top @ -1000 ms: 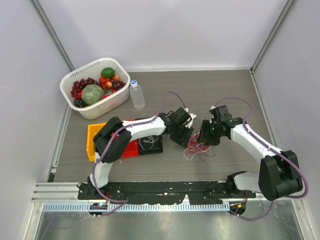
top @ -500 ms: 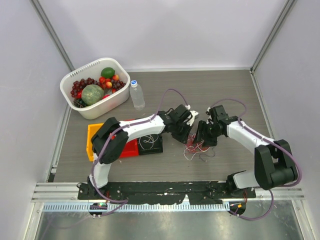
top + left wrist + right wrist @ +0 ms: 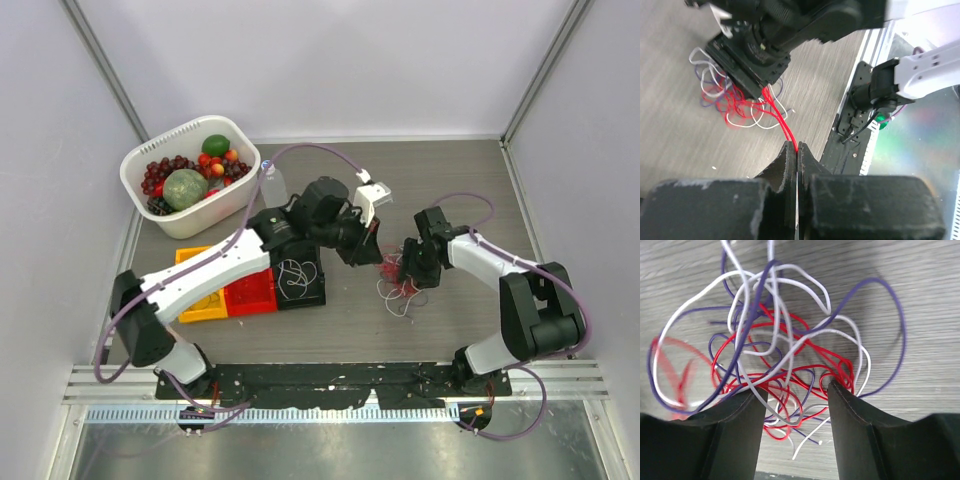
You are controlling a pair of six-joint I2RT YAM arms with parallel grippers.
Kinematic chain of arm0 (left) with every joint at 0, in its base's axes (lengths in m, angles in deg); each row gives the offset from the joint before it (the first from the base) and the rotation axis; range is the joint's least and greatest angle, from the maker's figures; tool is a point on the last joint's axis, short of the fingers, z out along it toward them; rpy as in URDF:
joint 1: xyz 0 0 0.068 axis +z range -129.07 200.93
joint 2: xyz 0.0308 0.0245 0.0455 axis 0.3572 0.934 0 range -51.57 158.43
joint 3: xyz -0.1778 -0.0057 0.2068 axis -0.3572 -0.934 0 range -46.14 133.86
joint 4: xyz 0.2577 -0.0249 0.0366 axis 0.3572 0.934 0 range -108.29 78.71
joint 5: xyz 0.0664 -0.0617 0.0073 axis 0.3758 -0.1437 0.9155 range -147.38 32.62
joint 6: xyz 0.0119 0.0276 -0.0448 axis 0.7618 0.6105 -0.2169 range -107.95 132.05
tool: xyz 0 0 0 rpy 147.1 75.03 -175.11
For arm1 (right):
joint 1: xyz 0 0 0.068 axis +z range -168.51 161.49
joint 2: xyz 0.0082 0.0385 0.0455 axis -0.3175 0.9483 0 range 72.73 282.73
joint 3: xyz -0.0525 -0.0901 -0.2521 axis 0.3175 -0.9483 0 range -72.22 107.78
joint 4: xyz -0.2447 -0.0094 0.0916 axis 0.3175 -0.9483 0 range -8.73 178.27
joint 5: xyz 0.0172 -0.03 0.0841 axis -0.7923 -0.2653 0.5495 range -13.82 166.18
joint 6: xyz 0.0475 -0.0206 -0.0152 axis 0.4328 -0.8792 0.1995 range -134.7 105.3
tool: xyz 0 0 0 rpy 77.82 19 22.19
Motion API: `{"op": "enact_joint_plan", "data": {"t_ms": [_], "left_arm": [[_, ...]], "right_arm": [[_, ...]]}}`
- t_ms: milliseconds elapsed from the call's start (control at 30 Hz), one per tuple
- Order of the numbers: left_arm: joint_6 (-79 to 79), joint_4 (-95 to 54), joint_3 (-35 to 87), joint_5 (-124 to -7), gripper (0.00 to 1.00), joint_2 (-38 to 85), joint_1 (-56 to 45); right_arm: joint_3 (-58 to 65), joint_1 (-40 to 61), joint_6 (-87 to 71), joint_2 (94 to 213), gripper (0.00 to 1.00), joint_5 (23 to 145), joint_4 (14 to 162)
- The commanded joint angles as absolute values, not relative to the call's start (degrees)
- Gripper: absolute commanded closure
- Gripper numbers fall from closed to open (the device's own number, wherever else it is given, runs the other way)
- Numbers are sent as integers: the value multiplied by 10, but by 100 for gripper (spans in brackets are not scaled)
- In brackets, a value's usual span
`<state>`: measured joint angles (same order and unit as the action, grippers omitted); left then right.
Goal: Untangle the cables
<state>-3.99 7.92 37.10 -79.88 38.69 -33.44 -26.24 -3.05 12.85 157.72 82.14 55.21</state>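
The cables (image 3: 402,292) lie as a loose tangle of red, white and purple wires on the table right of centre. My left gripper (image 3: 796,148) is shut on a red cable (image 3: 782,122), which runs taut from its tips down into the tangle (image 3: 732,102). In the top view the left gripper (image 3: 373,250) hangs raised just left of the tangle. My right gripper (image 3: 796,395) is open, and its fingers (image 3: 850,410) are down on the table straddling several strands of the tangle (image 3: 780,340). It also shows in the top view (image 3: 410,270) and the left wrist view (image 3: 752,75).
A white basket (image 3: 236,198) of fruit stands at the back left, with a water bottle (image 3: 274,190) beside it. Orange, red and black bins (image 3: 250,292) sit under the left arm; the black one (image 3: 300,280) holds a white wire. A black rail (image 3: 320,380) edges the table front.
My left arm has risen, drawing the red cable taut out of the tangle. My right gripper has shifted slightly and stays down on the tangle.
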Motion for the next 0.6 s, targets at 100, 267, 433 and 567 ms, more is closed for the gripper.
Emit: {"op": "enact_joint_plan", "data": {"t_ms": [100, 267, 433, 567], "left_arm": [[55, 54, 453, -735, 100, 256, -336], [98, 37, 503, -682, 100, 207, -337], [148, 64, 597, -623, 100, 193, -336], [184, 71, 643, -539, 100, 180, -336]], "right_arm": [[-281, -69, 143, 1546, 44, 710, 541], [-278, -72, 140, 1546, 43, 698, 540], [-277, -74, 142, 1551, 42, 677, 537], [-270, -74, 133, 1549, 42, 668, 536]]}}
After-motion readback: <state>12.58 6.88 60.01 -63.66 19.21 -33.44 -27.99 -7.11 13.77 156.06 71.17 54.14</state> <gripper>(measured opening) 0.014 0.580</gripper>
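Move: The left hand holds red cable high up; the tangle lies about 22 cm below it, some 4 cm farther out and 7 cm to its right. The black bin stands about 25 cm left and 5 cm farther out, the red bin some 39 cm left and 5 cm farther out, both 22 cm down. The right hand's fingers are in the tangle, its middle about 2 cm left, 1 cm back and 1 cm below. Left hand hauls pinched red cable up about 30 cm and left; open right fingers drag the tangle rightward. ##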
